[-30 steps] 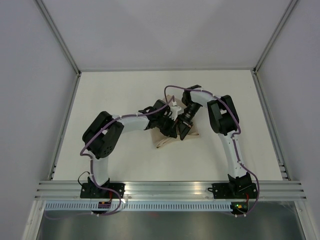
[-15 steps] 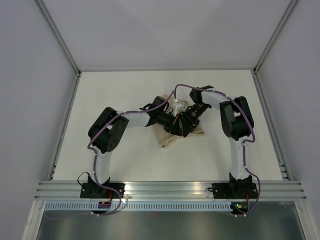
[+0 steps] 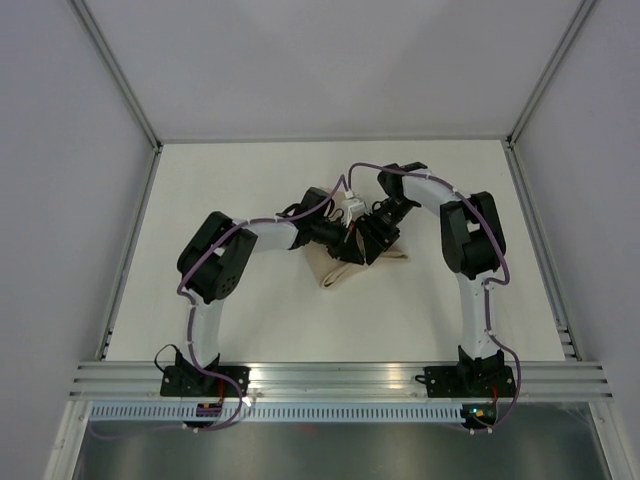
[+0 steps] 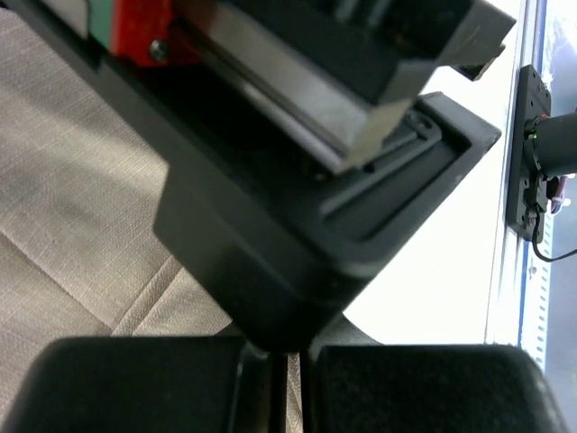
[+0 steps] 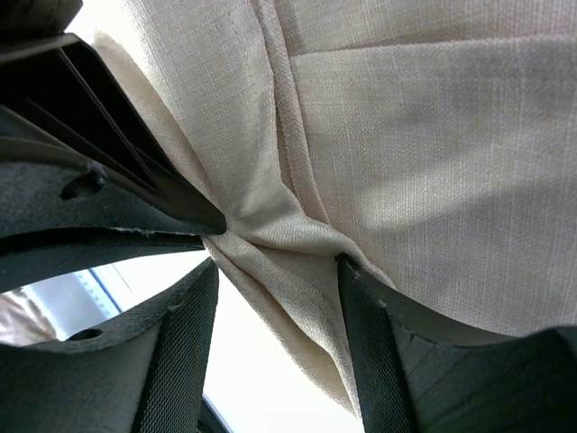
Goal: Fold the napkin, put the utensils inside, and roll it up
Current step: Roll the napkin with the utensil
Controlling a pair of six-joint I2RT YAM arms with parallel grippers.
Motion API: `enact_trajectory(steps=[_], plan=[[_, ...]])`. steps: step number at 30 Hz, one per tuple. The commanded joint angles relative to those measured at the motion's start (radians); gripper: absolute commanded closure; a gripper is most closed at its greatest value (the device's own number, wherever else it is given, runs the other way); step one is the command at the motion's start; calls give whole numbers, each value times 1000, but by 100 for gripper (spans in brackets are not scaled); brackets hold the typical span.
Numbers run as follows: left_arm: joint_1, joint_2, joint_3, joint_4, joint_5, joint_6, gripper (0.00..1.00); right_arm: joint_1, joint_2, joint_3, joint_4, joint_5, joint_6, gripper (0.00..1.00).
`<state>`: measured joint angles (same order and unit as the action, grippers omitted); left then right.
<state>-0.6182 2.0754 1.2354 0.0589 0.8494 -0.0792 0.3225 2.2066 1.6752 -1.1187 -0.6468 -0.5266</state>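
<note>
The tan napkin (image 3: 336, 276) lies bunched in the table's middle, under both grippers. My left gripper (image 3: 345, 244) is shut, pinching a gathered fold of the napkin (image 5: 297, 135); in the right wrist view the cloth draws to a point at its dark tip. In the left wrist view the shut fingers (image 4: 135, 383) leave only a thin slit of cloth, and the right gripper's black body fills the frame. My right gripper (image 5: 278, 271) stands open around a hanging fold that touches the right-hand finger (image 5: 379, 352). The utensils are hidden.
The white tabletop (image 3: 230, 200) is bounded by metal rails at the left (image 3: 130, 250) and right (image 3: 540, 250) and by the arms' mounting rail (image 3: 340, 378) at the near edge. A white cable clip (image 3: 352, 210) sits just beyond the grippers.
The right gripper's jaws have opened off the cloth. Both wrists shifted a little farther back, and the napkin's right corner slid right with them.
</note>
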Motion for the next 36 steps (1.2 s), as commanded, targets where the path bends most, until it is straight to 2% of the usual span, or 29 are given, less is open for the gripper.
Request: enact_trajectory(steps=[1, 4, 9, 13, 20, 24, 27, 32, 36], plan=[[12, 71, -76, -248, 3, -123, 98, -43, 41, 112, 114, -102, -44, 37], [14, 69, -77, -248, -3, -122, 98, -51, 83, 170, 62, -128, 3, 37], [12, 63, -80, -248, -9, -117, 98, -51, 90, 173, 112, -25, 111, 37], [12, 71, -74, -246, 5, -119, 98, -56, 76, 158, 120, -34, 103, 37], [32, 98, -63, -254, 62, -133, 98, -71, -37, 49, 279, -51, 112, 37], [49, 101, -59, -271, 100, -159, 98, -82, -212, -131, 497, -33, 77, 37], [55, 98, -59, -287, 102, -197, 98, -79, -322, -244, 594, -30, 24, 39], [58, 100, -62, -314, 102, -281, 98, -47, -488, -389, 612, -30, -153, 40], [58, 84, -74, -317, 112, -330, 98, 80, -636, -621, 701, 58, -283, 37]])
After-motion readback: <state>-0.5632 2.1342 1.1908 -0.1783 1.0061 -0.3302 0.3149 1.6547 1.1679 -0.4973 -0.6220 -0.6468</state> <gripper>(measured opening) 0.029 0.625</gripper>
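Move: The napkin's near fold is gathered around the left fingertips, its middle about 1 cm back from and 2 cm below the left hand. The fold's left corner lies some 8 cm to the left and 5 cm back, and its right corner about 9 cm to the right and 1 cm ahead, both some 3 cm below. From the right hand, the fold's middle is roughly 4 cm left, 3 cm back and 1 cm below. The napkin's fold is dragged back and to the left by the left hand, its still-shut fingers tucked in the cloth; it sinks 2 to 3 cm as it goes, its wrist rolling some 30 degrees about the fingers. The right hand, fingers staying open, slides forward over the napkin, then comes free, rising about 7 cm, drawing partly back and swinging its fingertips forward. ##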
